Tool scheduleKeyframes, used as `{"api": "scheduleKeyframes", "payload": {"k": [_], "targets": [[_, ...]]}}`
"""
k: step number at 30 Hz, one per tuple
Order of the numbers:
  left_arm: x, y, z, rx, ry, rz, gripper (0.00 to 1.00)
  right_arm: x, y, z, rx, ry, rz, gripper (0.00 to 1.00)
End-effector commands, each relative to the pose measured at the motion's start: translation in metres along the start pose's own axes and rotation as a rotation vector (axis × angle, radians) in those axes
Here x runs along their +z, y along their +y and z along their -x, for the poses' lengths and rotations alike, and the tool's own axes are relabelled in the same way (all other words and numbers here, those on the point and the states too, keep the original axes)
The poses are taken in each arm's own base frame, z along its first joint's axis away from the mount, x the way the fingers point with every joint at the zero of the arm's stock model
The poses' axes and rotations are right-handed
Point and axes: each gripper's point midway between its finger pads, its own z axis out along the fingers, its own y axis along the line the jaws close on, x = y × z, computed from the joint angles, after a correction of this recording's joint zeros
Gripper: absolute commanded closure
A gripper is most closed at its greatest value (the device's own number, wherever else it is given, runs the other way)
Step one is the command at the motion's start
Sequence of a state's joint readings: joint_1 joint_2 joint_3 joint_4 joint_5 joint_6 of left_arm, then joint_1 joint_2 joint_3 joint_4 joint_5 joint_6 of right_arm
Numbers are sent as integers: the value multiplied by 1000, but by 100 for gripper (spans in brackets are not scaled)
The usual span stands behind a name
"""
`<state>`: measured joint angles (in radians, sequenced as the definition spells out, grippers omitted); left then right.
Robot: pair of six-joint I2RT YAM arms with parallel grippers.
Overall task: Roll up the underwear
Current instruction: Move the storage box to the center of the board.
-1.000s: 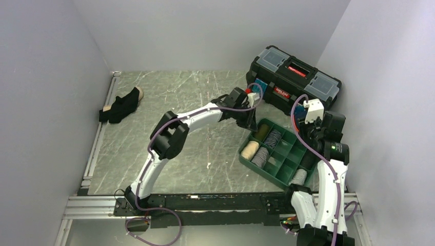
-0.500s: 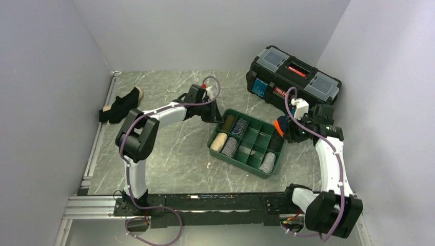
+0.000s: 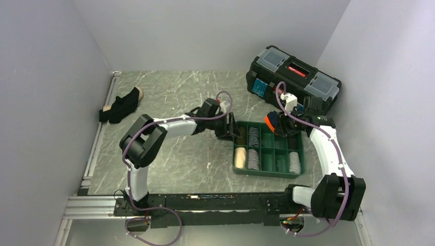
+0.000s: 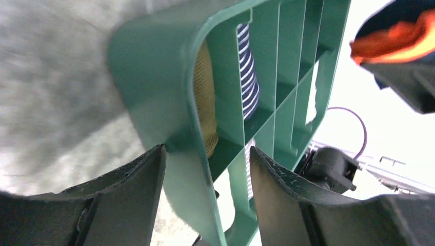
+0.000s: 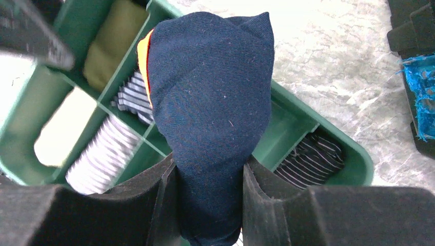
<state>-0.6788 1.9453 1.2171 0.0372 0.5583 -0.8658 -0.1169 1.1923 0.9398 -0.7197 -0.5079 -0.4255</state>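
My right gripper (image 5: pixel 210 174) is shut on a rolled dark navy underwear (image 5: pixel 210 102) with an orange waistband edge. It holds the roll (image 3: pixel 273 123) just above the far rim of the green tray (image 3: pixel 267 175). One tray compartment below it holds a navy underwear with thin white stripes (image 5: pixel 309 159). My left gripper (image 3: pixel 231 130) is at the tray's left end. Its jaws stand apart on either side of the tray's wall (image 4: pixel 154 77), with a gap showing beside the right finger (image 4: pixel 287 200). A black underwear with a tan band (image 3: pixel 121 105) lies crumpled at the far left of the table.
The tray also holds a cream roll (image 3: pixel 239 158), an olive roll (image 5: pixel 110 43) and several striped rolls (image 3: pixel 253 159). A black toolbox with a red latch (image 3: pixel 293 82) stands behind the tray at the back right. White walls close in the table on three sides.
The tray has slid right and turned square to the table edge. My left jaws have opened off its wall. My right gripper has carried the navy roll left, over the tray's far rim.
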Motion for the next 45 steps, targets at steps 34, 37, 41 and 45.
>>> {"api": "scheduleKeyframes", "payload": {"k": [34, 37, 41, 45], "targets": [[-82, -18, 88, 415, -268, 133, 15, 39, -17, -18, 92, 176, -50, 100], [-93, -18, 98, 417, -297, 135, 15, 44, -18, -24, 94, 192, -45, 100], [-103, -19, 107, 420, -324, 131, 15, 56, -13, -27, 76, 206, 11, 100], [-117, -19, 118, 431, -355, 136, 15, 74, 3, -25, 21, 239, 81, 100]]}}
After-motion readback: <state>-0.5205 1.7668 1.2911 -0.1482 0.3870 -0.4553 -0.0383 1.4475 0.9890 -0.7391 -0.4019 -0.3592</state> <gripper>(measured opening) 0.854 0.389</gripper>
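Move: The storage box's middle lies about 14 cm to the left hand's right and 5 cm back, with its left rim right at the left fingers. The right hand holds the rolled navy underwear; the empty far-row compartment lies some 6 cm to its left, 2 cm ahead and 10 cm down. From that compartment, the striped roll is 5 cm farther left and the dark roll 11 cm to the right, both nearly level. Left opens wider, backs 4 cm, then leaves the box forward-left and up; right lowers roll about 6 cm. ##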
